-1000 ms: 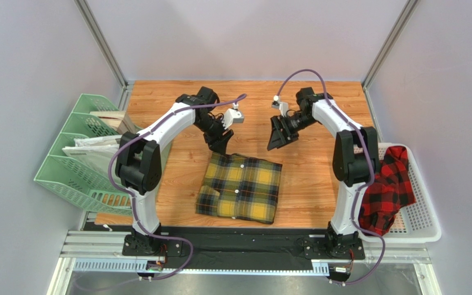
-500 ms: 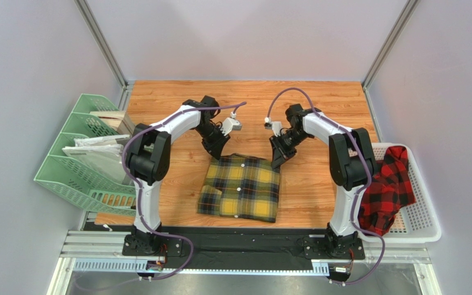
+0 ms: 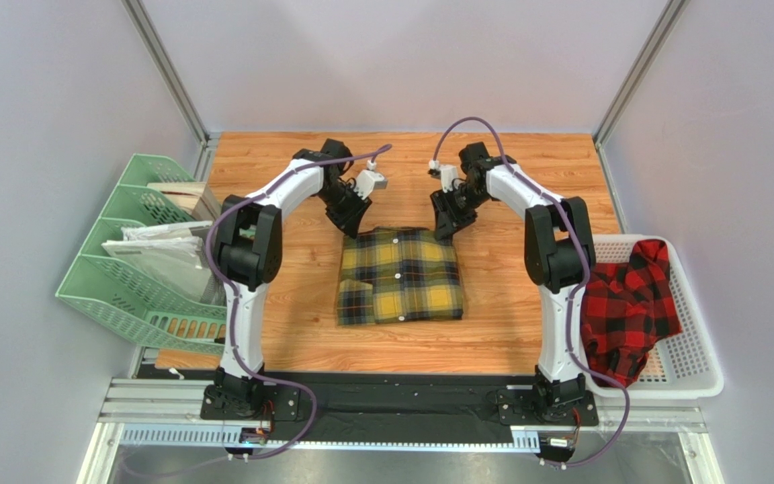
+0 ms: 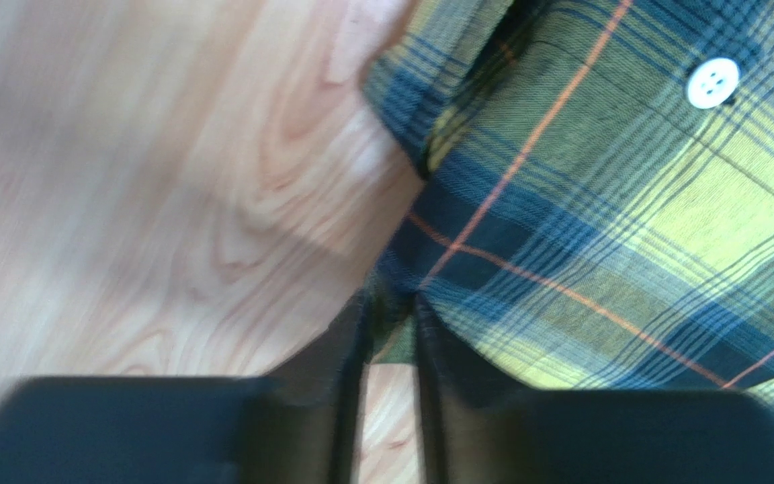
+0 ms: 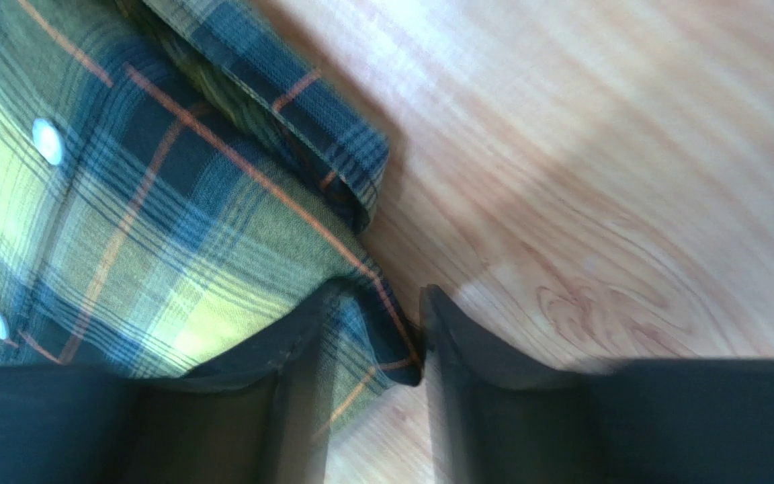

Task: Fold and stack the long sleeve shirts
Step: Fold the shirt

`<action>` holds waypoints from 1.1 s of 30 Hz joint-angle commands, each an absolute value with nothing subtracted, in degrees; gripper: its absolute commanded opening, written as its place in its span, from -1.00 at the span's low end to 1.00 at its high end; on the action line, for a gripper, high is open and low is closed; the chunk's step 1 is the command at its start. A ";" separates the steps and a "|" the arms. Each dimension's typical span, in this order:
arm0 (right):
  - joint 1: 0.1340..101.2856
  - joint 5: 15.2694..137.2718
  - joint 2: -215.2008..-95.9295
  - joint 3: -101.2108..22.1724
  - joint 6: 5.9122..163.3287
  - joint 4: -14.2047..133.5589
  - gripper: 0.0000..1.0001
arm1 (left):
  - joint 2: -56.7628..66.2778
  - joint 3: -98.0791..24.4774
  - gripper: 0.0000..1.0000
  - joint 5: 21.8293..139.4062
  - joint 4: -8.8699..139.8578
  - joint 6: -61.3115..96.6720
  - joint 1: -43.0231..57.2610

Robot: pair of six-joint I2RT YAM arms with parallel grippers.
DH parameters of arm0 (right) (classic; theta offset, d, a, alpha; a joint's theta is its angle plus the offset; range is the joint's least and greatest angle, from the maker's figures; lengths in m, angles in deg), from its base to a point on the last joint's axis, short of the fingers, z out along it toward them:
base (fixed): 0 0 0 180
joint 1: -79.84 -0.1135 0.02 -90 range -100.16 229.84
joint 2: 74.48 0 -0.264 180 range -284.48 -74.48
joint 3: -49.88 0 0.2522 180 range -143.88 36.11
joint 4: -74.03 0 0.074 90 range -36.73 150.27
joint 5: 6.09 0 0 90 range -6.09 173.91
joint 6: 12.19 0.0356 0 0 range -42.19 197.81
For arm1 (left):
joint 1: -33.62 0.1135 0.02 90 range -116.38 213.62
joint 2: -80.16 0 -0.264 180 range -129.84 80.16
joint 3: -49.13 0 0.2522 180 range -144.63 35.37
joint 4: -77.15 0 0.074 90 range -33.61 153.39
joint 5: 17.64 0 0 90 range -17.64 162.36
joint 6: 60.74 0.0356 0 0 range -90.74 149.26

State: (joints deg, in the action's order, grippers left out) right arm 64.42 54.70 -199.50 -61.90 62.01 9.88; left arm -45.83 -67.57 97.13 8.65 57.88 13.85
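Note:
The yellow-and-black checked long sleeve shirt point(image 3: 399, 274) lies folded in a rectangle on the wooden table point(image 3: 532, 143), buttons up. My left gripper point(image 3: 353, 224) is at its far left corner, and in the left wrist view that gripper point(image 4: 391, 303) is opening around a pinch of the shirt's edge point(image 4: 603, 232). At the far right corner sits my right gripper point(image 3: 449, 224); the right wrist view shows that gripper point(image 5: 378, 297) opening around the plaid corner point(image 5: 159, 222). The red-and-black checked shirt point(image 3: 623, 308) lies crumpled in the white basket point(image 3: 689, 358) at the right.
Green file trays point(image 3: 124, 267) holding papers stand at the table's left edge. Metal frame posts rise at the back corners. The arms' bases are bolted to a black rail point(image 3: 391, 403) along the near edge.
Both grippers dropped from above the table to the yellow shirt's far corners and closed on them. The shirt shifted toward the back and turned square with the table.

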 commanded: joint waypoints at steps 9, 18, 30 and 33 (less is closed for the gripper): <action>68.07 30.06 -175.14 -52.86 74.95 9.02 1.00 | -12.77 -45.25 0.98 127.44 18.19 39.39 13.15; 54.97 17.47 -168.26 -26.75 81.94 19.92 1.00 | -11.05 -21.42 0.98 143.98 47.62 9.59 4.00; 61.37 24.49 -191.46 -22.33 77.27 20.28 1.00 | -36.98 -25.10 0.98 134.15 28.33 28.03 11.90; 62.26 26.34 -190.68 -22.07 77.02 19.58 1.00 | -36.65 -24.84 0.98 132.03 27.54 29.17 13.84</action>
State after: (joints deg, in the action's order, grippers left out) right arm 60.74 15.75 -188.00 -23.30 78.01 18.56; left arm -34.49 -24.62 142.42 30.99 21.71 10.42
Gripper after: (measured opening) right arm 0.996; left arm 0.988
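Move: The left hand has the shirt's far left corner right at its fingertips. The middle of the near edge lies about 22 cm back, 9 cm to its right and 2 cm below; the near left corner is some 22 cm back and 2 cm left. The right hand has the far right corner at its tips; that near-edge middle is about 21 cm back and 8 cm left, the near right corner 21 cm back and 3 cm right. Both grippers let go of the shirt's far corners, opening wide as they rise about 16 cm, and swing some 20 cm back over the shirt to its near edge, drawing 5 to 6 cm towards each other. Sinking almost to their starting height, they tilt the fingers inward and back towards the bases, about 50 degrees back on the left and 40 on the right; one fingertip of each seems to touch the cloth by the edge. ##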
